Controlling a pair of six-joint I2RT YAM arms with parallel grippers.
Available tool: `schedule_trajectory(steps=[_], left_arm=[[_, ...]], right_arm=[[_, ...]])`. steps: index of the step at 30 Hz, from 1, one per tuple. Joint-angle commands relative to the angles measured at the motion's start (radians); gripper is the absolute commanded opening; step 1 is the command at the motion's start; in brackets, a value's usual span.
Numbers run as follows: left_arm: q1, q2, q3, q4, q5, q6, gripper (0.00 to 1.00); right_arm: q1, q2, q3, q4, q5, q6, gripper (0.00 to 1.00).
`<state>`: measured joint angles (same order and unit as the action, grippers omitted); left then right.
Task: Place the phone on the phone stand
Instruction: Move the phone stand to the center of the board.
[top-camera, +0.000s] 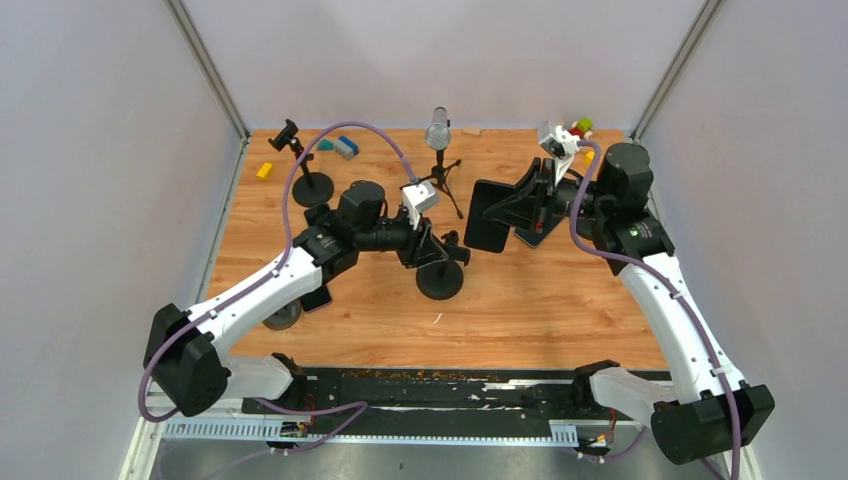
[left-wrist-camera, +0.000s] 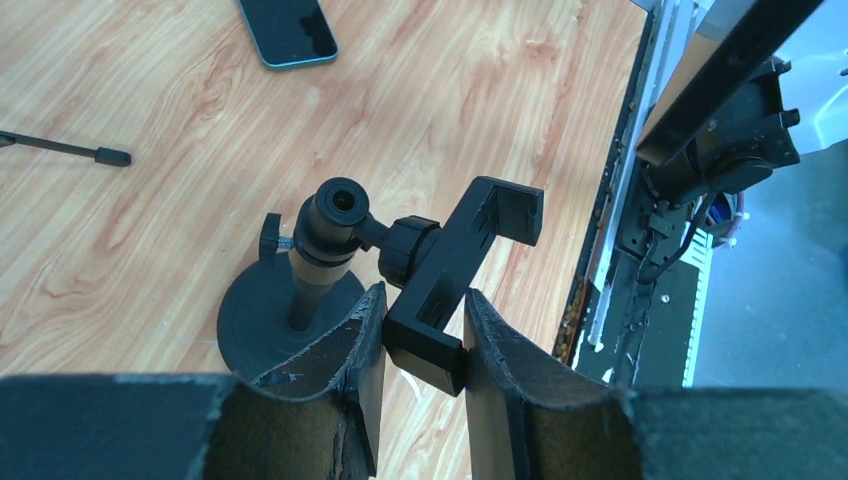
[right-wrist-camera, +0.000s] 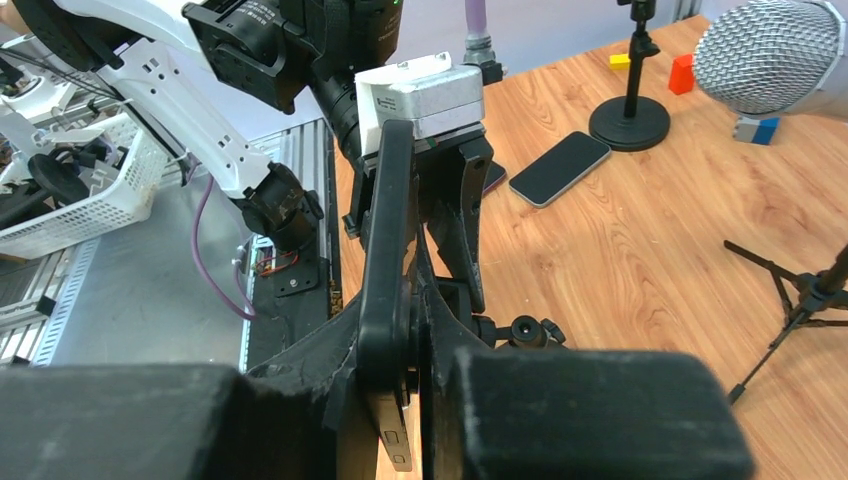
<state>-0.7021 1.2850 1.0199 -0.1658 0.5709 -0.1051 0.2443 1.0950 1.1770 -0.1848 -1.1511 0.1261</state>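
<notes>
My right gripper (top-camera: 520, 212) is shut on the black phone (top-camera: 487, 215) and holds it upright above the table. In the right wrist view the phone (right-wrist-camera: 385, 250) shows edge-on between the fingers of that gripper (right-wrist-camera: 420, 370). The black phone stand (top-camera: 440, 280) has a round base and stands mid-table. My left gripper (top-camera: 440, 245) is shut on its clamp. In the left wrist view both fingers of the left gripper (left-wrist-camera: 422, 345) press the lower end of the clamp (left-wrist-camera: 460, 255), beside the ball head (left-wrist-camera: 335, 210). The phone hangs just right of the clamp, apart from it.
A second phone (left-wrist-camera: 288, 30) lies flat on the wood, partly under my left arm (top-camera: 315, 297). Another stand (top-camera: 313, 188) is at the back left. A microphone (top-camera: 438, 130) on a tripod stands behind the middle. Small coloured blocks (top-camera: 340, 146) lie along the back edge.
</notes>
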Motion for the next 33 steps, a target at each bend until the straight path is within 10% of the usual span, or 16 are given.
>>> schedule_trajectory(steps=[1, 12, 22, 33], left_arm=[[0.013, -0.074, 0.023, 0.096, -0.002, 0.036, 0.3], [0.013, -0.102, 0.055, -0.018, -0.25, 0.104, 0.58], [0.012, -0.146, 0.063, -0.158, -0.204, 0.148, 0.83], [0.011, -0.188, 0.031, -0.167, -0.176, 0.139, 0.82]], right_arm=[[0.038, 0.004, 0.052, 0.045, 0.003, -0.022, 0.0], [0.083, 0.043, 0.039, 0.048, 0.015, -0.022, 0.0], [0.082, 0.038, 0.027, 0.048, 0.035, -0.038, 0.0], [0.083, 0.039, 0.023, 0.042, 0.049, -0.045, 0.0]])
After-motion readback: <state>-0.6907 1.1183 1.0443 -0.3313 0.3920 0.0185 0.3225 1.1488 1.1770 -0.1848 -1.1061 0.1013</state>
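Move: The left gripper still pinches the lower end of the phone stand's holder; the stand's middle lies about 4 cm ahead, 3 cm to the right and 8 cm below that hand. The microphone tripod stands some 24 cm farther out than the stand, nearly in line with it. The teal phone lies about 13 cm farther out than the stand and 21 cm to its right. From the right hand, gripping the black phone, the stand is some 13 cm left, 2 cm ahead and 19 cm below. Open the left gripper wide so it comes free of the stand's holder, and draw it off to the left and up, about 4 cm left in all; swing it some 3 cm forward first, turning the wrist roughly 10 degrees counter-clockwise, then bring it back. Keep the black phone gripped in the right hand, ease it about 2 cm left and a little down, then hold it there. ##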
